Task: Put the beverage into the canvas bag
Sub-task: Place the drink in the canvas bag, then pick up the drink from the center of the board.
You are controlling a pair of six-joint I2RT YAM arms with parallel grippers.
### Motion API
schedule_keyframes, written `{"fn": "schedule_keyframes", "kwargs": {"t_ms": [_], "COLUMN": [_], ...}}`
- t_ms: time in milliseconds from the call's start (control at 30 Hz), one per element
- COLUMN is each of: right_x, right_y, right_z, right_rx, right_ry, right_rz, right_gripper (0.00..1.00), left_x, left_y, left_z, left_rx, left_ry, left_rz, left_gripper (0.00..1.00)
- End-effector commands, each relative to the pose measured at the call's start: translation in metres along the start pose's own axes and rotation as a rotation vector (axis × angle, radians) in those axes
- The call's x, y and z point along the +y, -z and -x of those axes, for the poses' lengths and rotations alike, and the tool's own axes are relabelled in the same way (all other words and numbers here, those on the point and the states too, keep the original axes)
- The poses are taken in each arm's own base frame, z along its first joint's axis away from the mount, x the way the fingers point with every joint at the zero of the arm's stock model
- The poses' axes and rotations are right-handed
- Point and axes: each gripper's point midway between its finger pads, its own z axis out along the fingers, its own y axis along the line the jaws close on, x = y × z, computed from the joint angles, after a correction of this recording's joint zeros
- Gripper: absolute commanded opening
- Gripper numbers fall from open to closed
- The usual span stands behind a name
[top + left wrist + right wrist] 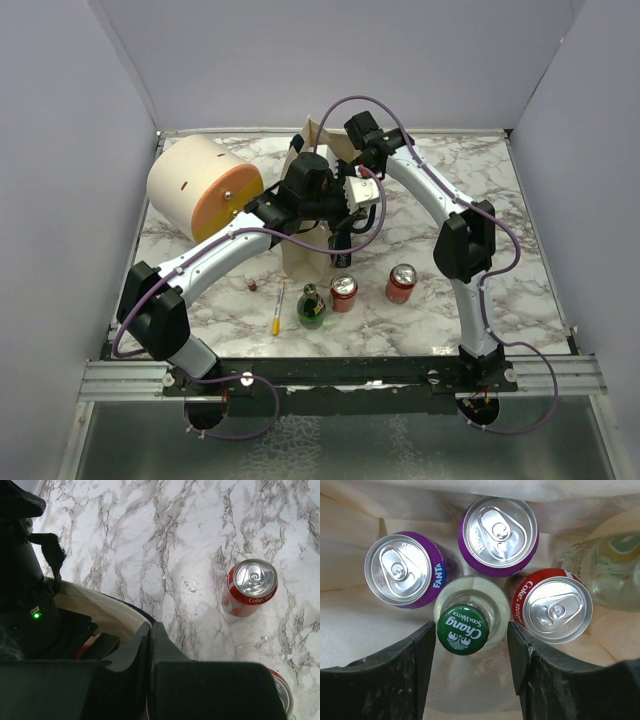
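Note:
The cream canvas bag [303, 255] stands upright mid-table, its inside [360, 615] filling the right wrist view. My right gripper [472, 628] is down in the bag, jaws open on either side of a clear beverage bottle with a green Chang cap [461, 629]; the left finger is at the cap's edge, the right one apart. Around it stand two purple Fanta cans [402, 571], a Coke can [555, 607] and a clear bottle [612, 570]. My left gripper [150, 626] is shut on the bag's navy-edged rim [131, 609] at its right side.
On the marble in front of the bag stand two red cans [343, 293] [401, 283] and a green bottle [313, 307]; a yellow pen [277, 310] lies beside them. A cream-and-orange drum [200, 187] lies at the back left. Grey walls enclose the table.

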Motion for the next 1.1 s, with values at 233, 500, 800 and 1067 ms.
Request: {"fn": "schedule_keyframes", "kwargs": {"t_ms": [233, 500, 800, 1067], "right_x": [0.02, 0.007, 0.014, 0.004], "right_y": [-0.002, 0.02, 0.051, 0.102], "right_z": [-0.02, 0.024, 0.06, 0.103], "right_rx": [0.054, -0.055, -0.16, -0.326], "right_ry": [-0.083, -0.058, -0.014, -0.036], "right_rz": [0.096, 0.033, 0.015, -0.087], "right_gripper": [0.7, 0.79, 0.8, 0.8], "left_x": [-0.011, -0.009, -0.007, 0.0], "left_y": [0.007, 0.006, 0.004, 0.015], "left_z": [0.035, 0.035, 0.033, 0.046], "left_rx": [-0.106, -0.103, -0.092, -0.079], "left_ry": [-0.063, -0.067, -0.068, -0.119], "left_rz": [-0.054, -0.046, -0.043, -0.019], "left_gripper": [0.0, 0.0, 0.05, 0.42]}}
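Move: The Chang bottle stands in the canvas bag with its cap between the right fingertips, its middle about 7 cm below the hand and 1 cm to its left. One Fanta can is about 6 cm back and 5 cm left of that hand, the other 2 cm ahead and 8 cm left, and the Coke 7 cm ahead and 2 cm left, all some 9 cm down. The left fingers pinch the bag's rim; from them the bottle is roughly 7 cm ahead, 5 cm left and 17 cm down. Clear of its grip on the Chang bottle, the right hand spreads its already parted fingers wider around the cap, easing about 1 cm back and slightly down, then lifts some 7 cm off the bottle's top, tilting a little. Near the end the left fingers open and let go of the bag's rim, that hand just starting to rise. ##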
